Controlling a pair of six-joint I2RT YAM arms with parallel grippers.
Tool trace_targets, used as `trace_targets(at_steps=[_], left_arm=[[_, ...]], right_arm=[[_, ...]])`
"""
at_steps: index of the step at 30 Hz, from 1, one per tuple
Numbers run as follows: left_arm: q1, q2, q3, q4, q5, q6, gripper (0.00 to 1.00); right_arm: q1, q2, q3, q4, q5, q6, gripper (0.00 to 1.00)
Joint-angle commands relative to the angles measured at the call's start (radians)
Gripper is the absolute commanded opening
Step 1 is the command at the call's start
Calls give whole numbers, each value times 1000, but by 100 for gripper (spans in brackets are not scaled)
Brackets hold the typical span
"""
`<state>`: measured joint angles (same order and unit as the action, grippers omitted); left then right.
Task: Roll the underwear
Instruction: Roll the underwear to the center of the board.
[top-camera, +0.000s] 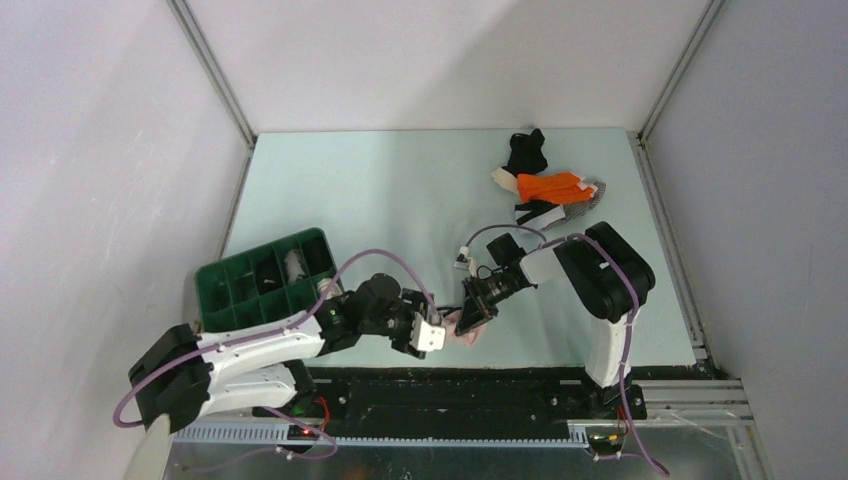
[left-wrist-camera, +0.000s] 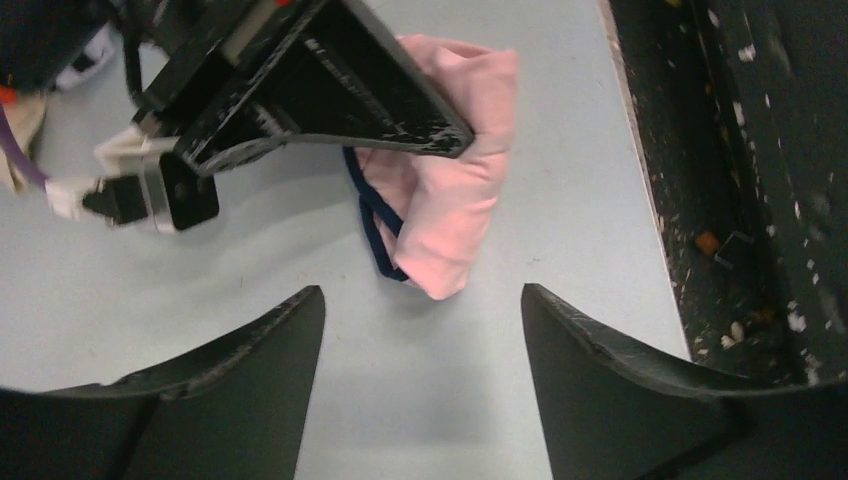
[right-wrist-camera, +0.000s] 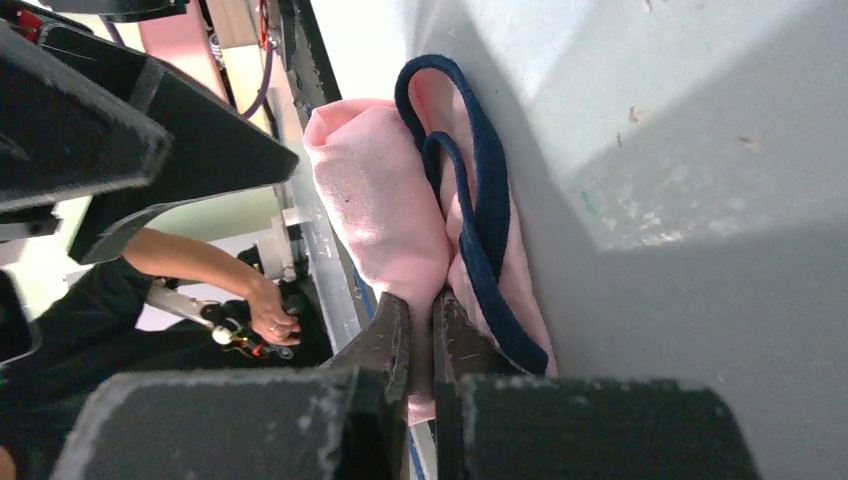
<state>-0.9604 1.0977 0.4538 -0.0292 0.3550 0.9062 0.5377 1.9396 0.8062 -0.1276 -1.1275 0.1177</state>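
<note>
A pale pink underwear (left-wrist-camera: 452, 190) with a dark navy band lies folded into a thick bundle on the table near the front edge. My right gripper (right-wrist-camera: 420, 302) is shut on one end of it, pink cloth pinched between the fingers (left-wrist-camera: 330, 95). My left gripper (left-wrist-camera: 420, 296) is open just short of the bundle's near end, touching nothing. From above, both grippers meet at the pink underwear (top-camera: 466, 330), the left gripper (top-camera: 432, 336) on its left and the right gripper (top-camera: 472, 314) over it. More underwear, black (top-camera: 526, 152), orange (top-camera: 550, 186) and white, lies in a heap at the far right.
A green tray (top-camera: 260, 249) with dividers stands at the left, a white piece (top-camera: 296, 264) in one compartment. The black rail (left-wrist-camera: 740, 200) of the table's front edge runs close beside the pink bundle.
</note>
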Motion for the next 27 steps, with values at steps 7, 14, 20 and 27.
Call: trace_targets(at_steps=[7,14,20,27], left_arm=[[-106,181,-31,199,30,353,65],[-147,366,9,305,-131,324,46],[-141,469,106,192,-220,221,18],[-121,534,239,-86,-7,91,0]], right_arm=[[-15,70,-8,-20,123,-13,0],[-18,67,-8,-24,123,-14,0],[-20,61,-8,-24,142,-12,4],[-152,-258,67,-129,204,-81,55]])
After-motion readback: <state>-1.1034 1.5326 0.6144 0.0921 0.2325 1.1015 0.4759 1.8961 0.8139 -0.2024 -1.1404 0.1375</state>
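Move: The rolled underwear sits about 6 cm to the right of the open left hand, level with it front to back, some 5 cm lower; the right hand still has it pinched, its middle about 1 cm behind that hand point. From the left hand, the green tray's middle is roughly 32 cm left and 5 cm ahead, and the black-and-white garment about 23 cm ahead and 23 cm right. The pink roll stays clamped and almost still in the right fingers while the left hand comes down and rightward onto it, about 5 cm each way, dipping back slightly before coming forward again and turning some 10 degrees clockwise. The left fingers shut and pinch the roll beside the right fingertips; then the right fingers open to about half and start to rise, a centimetre or so forward and right. ##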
